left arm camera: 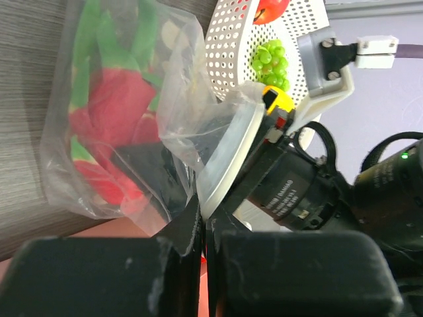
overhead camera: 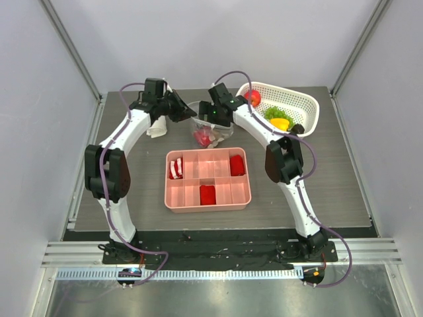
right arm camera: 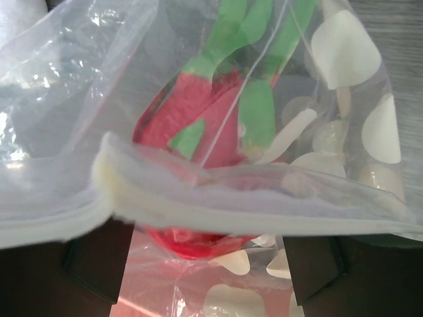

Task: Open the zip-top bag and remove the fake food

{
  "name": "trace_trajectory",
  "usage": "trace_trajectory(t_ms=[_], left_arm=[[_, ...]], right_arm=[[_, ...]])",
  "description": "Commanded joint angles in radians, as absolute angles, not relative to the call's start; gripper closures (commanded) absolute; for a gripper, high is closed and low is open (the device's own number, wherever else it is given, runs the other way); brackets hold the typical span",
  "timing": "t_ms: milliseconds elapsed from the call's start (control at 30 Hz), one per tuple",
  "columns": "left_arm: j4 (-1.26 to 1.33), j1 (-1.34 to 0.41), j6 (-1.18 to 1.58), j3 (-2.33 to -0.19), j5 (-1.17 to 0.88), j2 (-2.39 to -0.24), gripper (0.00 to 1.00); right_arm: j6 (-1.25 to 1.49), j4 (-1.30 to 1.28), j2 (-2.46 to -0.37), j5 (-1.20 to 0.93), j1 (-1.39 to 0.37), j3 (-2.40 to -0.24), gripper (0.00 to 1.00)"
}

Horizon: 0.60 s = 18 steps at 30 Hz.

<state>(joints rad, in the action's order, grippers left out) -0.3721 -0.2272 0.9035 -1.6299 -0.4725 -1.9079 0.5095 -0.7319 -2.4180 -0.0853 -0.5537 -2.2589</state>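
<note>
The clear zip-top bag [overhead camera: 213, 132] stands behind the pink tray between both grippers. It holds fake food [overhead camera: 203, 137]: a red piece with green leaves [left arm camera: 109, 109], also in the right wrist view [right arm camera: 198, 109]. My left gripper [overhead camera: 187, 113] is shut on the bag's white zip strip [left arm camera: 228, 148], pinching its end [left arm camera: 203, 214]. My right gripper [overhead camera: 217, 121] is open, its fingers [right arm camera: 99, 264] wide apart inside the bag [right arm camera: 317, 86]; the zip strip [right arm camera: 198, 198] runs across in front of them. Other fake food lies in the white basket.
The white basket [overhead camera: 309, 105] at the back right holds a red fruit [overhead camera: 252, 98], a green piece [overhead camera: 273, 112], a yellow pepper [overhead camera: 280, 123] and a dark piece [overhead camera: 299, 128]. The pink tray [overhead camera: 174, 198] holds red blocks [overhead camera: 237, 164]. A white cloth [overhead camera: 157, 129] lies left of the bag.
</note>
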Motion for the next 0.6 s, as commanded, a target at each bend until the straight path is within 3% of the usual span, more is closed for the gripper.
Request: trace_trajectory(t_ms=[0,200,333,567], left_arm=[[-0.356,-0.221,0.874,-1.637,-0.498,-1.868,1.00],[-0.348,-0.235,0.873,-1.609,-0.503,-1.855,1.00],[-0.345,-0.245,0.873,-1.617,-0.502,-1.850,1.00],[-0.347,-0.245,0.871,-1.621,-0.502,-1.848,1.00]], right_arm=[[0.564,-0.776,-2.280,-0.043,-0.522,-2.278,0.99],[0.658,-0.641,-2.206,-0.087,-0.502,-2.244,0.99],[0.692,-0.745,-2.235,-0.104,-0.502,-2.388,0.99],[0.617,-0.828,-2.232,-0.072,-0.535,-2.353,0.99]])
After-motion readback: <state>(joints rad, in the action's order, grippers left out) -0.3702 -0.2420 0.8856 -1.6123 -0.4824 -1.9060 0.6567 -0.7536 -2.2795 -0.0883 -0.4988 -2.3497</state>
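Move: The right hand, fingers spread inside the mouth of the zip-top bag, has the red dragon fruit about 6 cm below it, 3 cm back and 1 cm left. The divided box sits some 19 cm back and the white basket about 25 cm right and 8 cm ahead, both about 8 cm lower than the hand. From the left hand, pinching the bag's rim, the fruit is about 14 cm below, 5 cm right and 3 cm back. The right hand shuts empty and rises about 12 cm out of the bag the left hand keeps pinching. ##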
